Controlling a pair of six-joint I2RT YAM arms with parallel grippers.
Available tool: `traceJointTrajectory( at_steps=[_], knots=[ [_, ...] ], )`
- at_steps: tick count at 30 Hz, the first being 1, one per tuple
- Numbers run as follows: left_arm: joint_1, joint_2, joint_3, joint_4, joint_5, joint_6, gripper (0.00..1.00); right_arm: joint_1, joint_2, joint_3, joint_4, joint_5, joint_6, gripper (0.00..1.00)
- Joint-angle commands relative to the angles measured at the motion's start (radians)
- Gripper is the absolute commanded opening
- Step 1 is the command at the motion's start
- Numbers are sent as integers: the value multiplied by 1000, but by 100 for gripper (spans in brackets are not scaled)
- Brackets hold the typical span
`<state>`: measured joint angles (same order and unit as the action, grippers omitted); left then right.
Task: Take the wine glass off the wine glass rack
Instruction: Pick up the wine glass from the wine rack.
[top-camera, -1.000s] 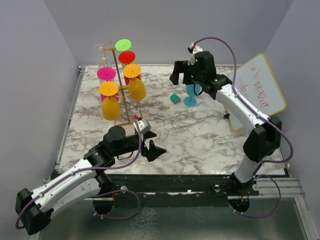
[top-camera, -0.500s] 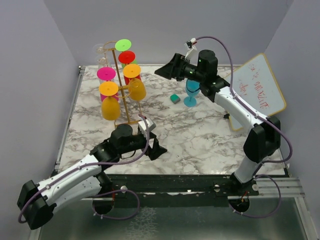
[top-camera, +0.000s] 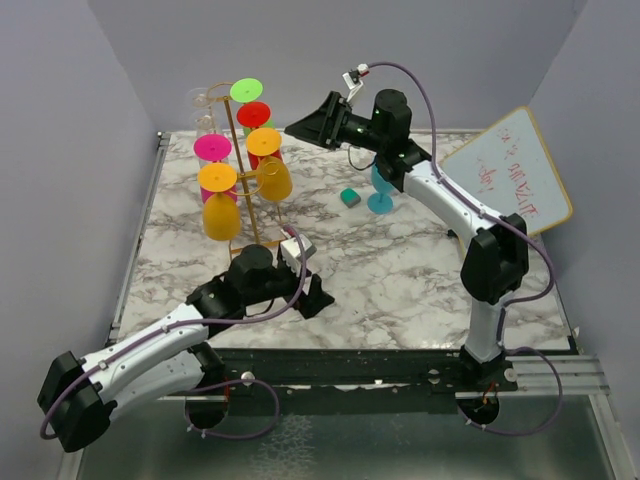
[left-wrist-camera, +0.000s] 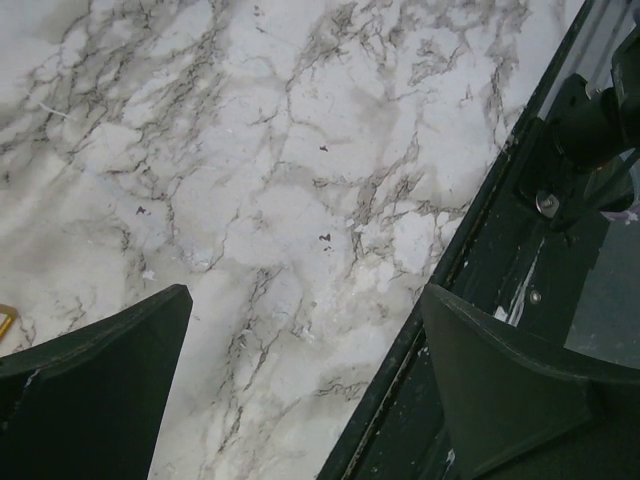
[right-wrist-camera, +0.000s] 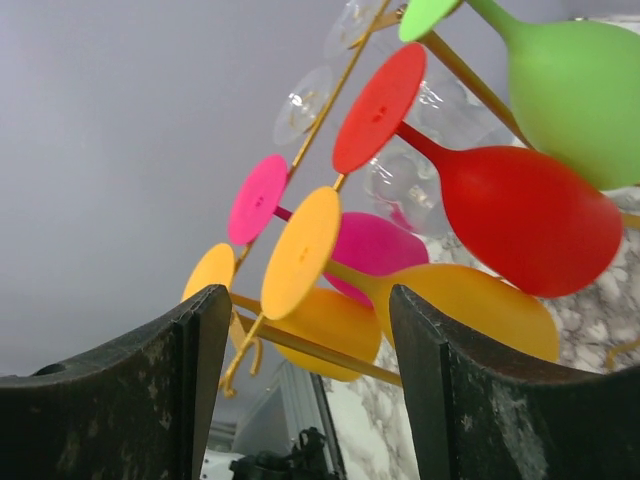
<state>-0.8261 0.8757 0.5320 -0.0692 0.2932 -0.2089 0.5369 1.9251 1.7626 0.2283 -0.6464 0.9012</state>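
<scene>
The gold wine glass rack (top-camera: 243, 175) stands at the back left of the table with several coloured wine glasses hanging on it. From the top down they are green (top-camera: 246, 90), red (top-camera: 254, 113), orange (top-camera: 266, 146), pink (top-camera: 212, 148) and a yellow one (top-camera: 220, 205). My right gripper (top-camera: 300, 127) is raised just right of the rack's top and points at it, open and empty. In the right wrist view the orange glass's foot (right-wrist-camera: 301, 252) shows between the fingers (right-wrist-camera: 150, 390), a short way beyond them, and the red glass (right-wrist-camera: 520, 215) is at upper right. My left gripper (top-camera: 318, 297) is open low over the table's front.
A blue wine glass (top-camera: 381, 190) stands upright on the marble table (top-camera: 400, 270), with a small teal block (top-camera: 350, 197) beside it. A whiteboard (top-camera: 515, 180) leans at the right edge. Clear glasses (top-camera: 200, 100) hang at the rack's far left. The black front rail (left-wrist-camera: 470, 240) lies under my left gripper.
My right arm has swung up and to the left, from over the blue glass to the top of the rack. The left arm has come down slightly over the table's front.
</scene>
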Motion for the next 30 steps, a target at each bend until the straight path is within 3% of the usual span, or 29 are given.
traceJointTrajectory(
  at_steps=[1,10,17,20,30],
  knots=[
    [-1,-44,-6,17,-77,11,99,24,51,74,14,-37,51,67],
    [-1,-38,-4,13,-65,4,99,53,136,193,-50,-47,47,54],
    [-1,-41,-1,8,-93,-9,99,57,132,191,-80,-47,39,51],
    [-1,-41,4,0,-104,-9,99,57,129,186,-87,-48,36,37],
    [-1,-34,3,0,-97,-12,99,58,130,181,-82,-62,46,33]
  ],
)
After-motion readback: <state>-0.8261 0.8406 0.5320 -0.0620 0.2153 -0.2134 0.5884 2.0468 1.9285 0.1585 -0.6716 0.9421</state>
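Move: The foot of the right-hand orange wine glass, hanging upside down on the rack, is some 6 cm to the left of my right hand, 1 cm back and 1 cm lower. The red foot stands about 7 cm farther out than it and 2 cm more to the left; the pink foot is some 10 cm left of it and 2 cm back. From my left hand the orange foot lies about 24 cm ahead, 10 cm left and 20 cm higher. I bring my right hand about 4 cm to the left, to the orange foot, rising about 1 cm at first and then sinking some 2 cm, so that one finger comes above the foot's near rim and the other below it, beside the stem. The fingers narrow on the way, and once the hand has halted they draw closer still around the rim, ending about half as far apart; whether they touch can't be seen. ##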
